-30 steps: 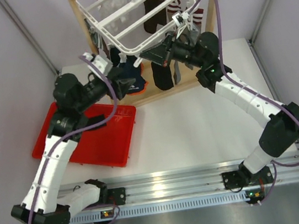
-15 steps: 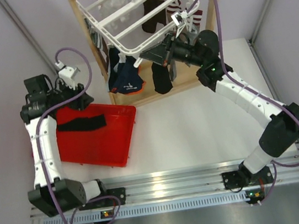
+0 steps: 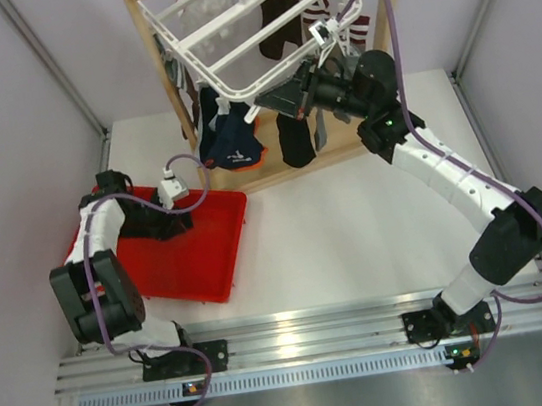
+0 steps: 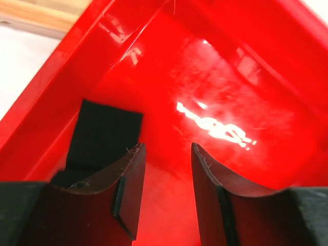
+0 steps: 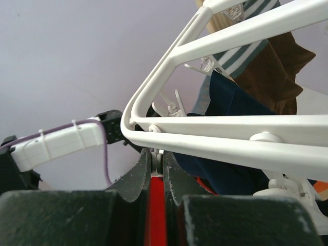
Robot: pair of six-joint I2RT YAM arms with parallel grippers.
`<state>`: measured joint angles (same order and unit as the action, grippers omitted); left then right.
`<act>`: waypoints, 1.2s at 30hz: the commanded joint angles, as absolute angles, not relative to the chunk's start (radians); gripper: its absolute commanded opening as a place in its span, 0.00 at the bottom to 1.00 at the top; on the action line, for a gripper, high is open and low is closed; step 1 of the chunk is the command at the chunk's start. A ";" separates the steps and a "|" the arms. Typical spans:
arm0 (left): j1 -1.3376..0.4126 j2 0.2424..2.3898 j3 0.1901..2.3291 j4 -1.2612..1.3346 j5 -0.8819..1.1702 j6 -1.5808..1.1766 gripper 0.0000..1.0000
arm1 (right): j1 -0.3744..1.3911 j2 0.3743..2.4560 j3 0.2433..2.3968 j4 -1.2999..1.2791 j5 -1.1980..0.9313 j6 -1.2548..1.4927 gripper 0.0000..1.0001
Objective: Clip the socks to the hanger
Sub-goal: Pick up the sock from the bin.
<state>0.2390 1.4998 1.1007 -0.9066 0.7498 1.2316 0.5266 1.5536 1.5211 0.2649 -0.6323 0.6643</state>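
A black sock [image 4: 105,130] lies flat in the red tray [image 3: 199,264]. My left gripper [image 4: 166,154] hangs open just above the tray floor, to the right of this sock, with nothing between its fingers. The white hanger [image 3: 232,94] hangs tilted in the wooden frame. My right gripper [image 5: 158,156] is at the hanger's near corner [image 5: 134,123], shut on a small white clip. A black sock [image 3: 292,139] hangs below that corner. A brown sock with a striped cuff [image 5: 271,72] hangs further back.
Navy fabric with orange trim [image 3: 231,148] hangs inside the wooden frame [image 3: 163,67], left of the black sock. The frame's base [image 3: 292,172] rests on the white table behind the tray. Grey walls close in on both sides.
My left arm has swung away from the hanger, back and down to the red tray, and its jaws have narrowed. The right gripper has kept its hold at the hanger's corner.
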 commanded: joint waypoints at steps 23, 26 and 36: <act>0.203 1.844 1.166 -0.661 0.716 1.460 0.48 | 0.492 1.629 1.628 0.199 -0.640 0.652 0.00; 0.198 1.858 1.164 -0.661 0.695 1.476 0.43 | 0.494 1.634 1.632 0.196 -0.638 0.652 0.00; 0.198 1.800 1.161 -0.820 0.693 1.594 0.07 | 0.492 1.628 1.629 0.193 -0.630 0.649 0.00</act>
<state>0.1967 1.8400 1.1629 -0.7113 0.6827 1.5257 0.5121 1.6199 1.5867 0.1860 -0.6712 0.6559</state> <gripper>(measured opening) 0.095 0.050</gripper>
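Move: The black sock lies in the red bin below the left hand. Its middle is about 6 cm ahead, 5 cm left and 9 cm down, and its right end reaches under the hand's line. The bin's far rim is some 12 cm straight ahead and 6 cm down. The stand's near left corner is 13 cm ahead, 8 cm right and 10 cm down. From the right hand, the sock is about 3 cm ahead, 30 cm left and 42 cm below. The black sock is pinched near its right end. The half-open left fingers sink about 8 cm and reach some 6 cm forward, the forward part coming early and the last stretch straight down. They then shut on the cloth at the bin's floor as the wrist turns about 15 degrees clockwise. The right hand keeps its grip on a clip at the hanger's edge, easing slightly down and forward. ##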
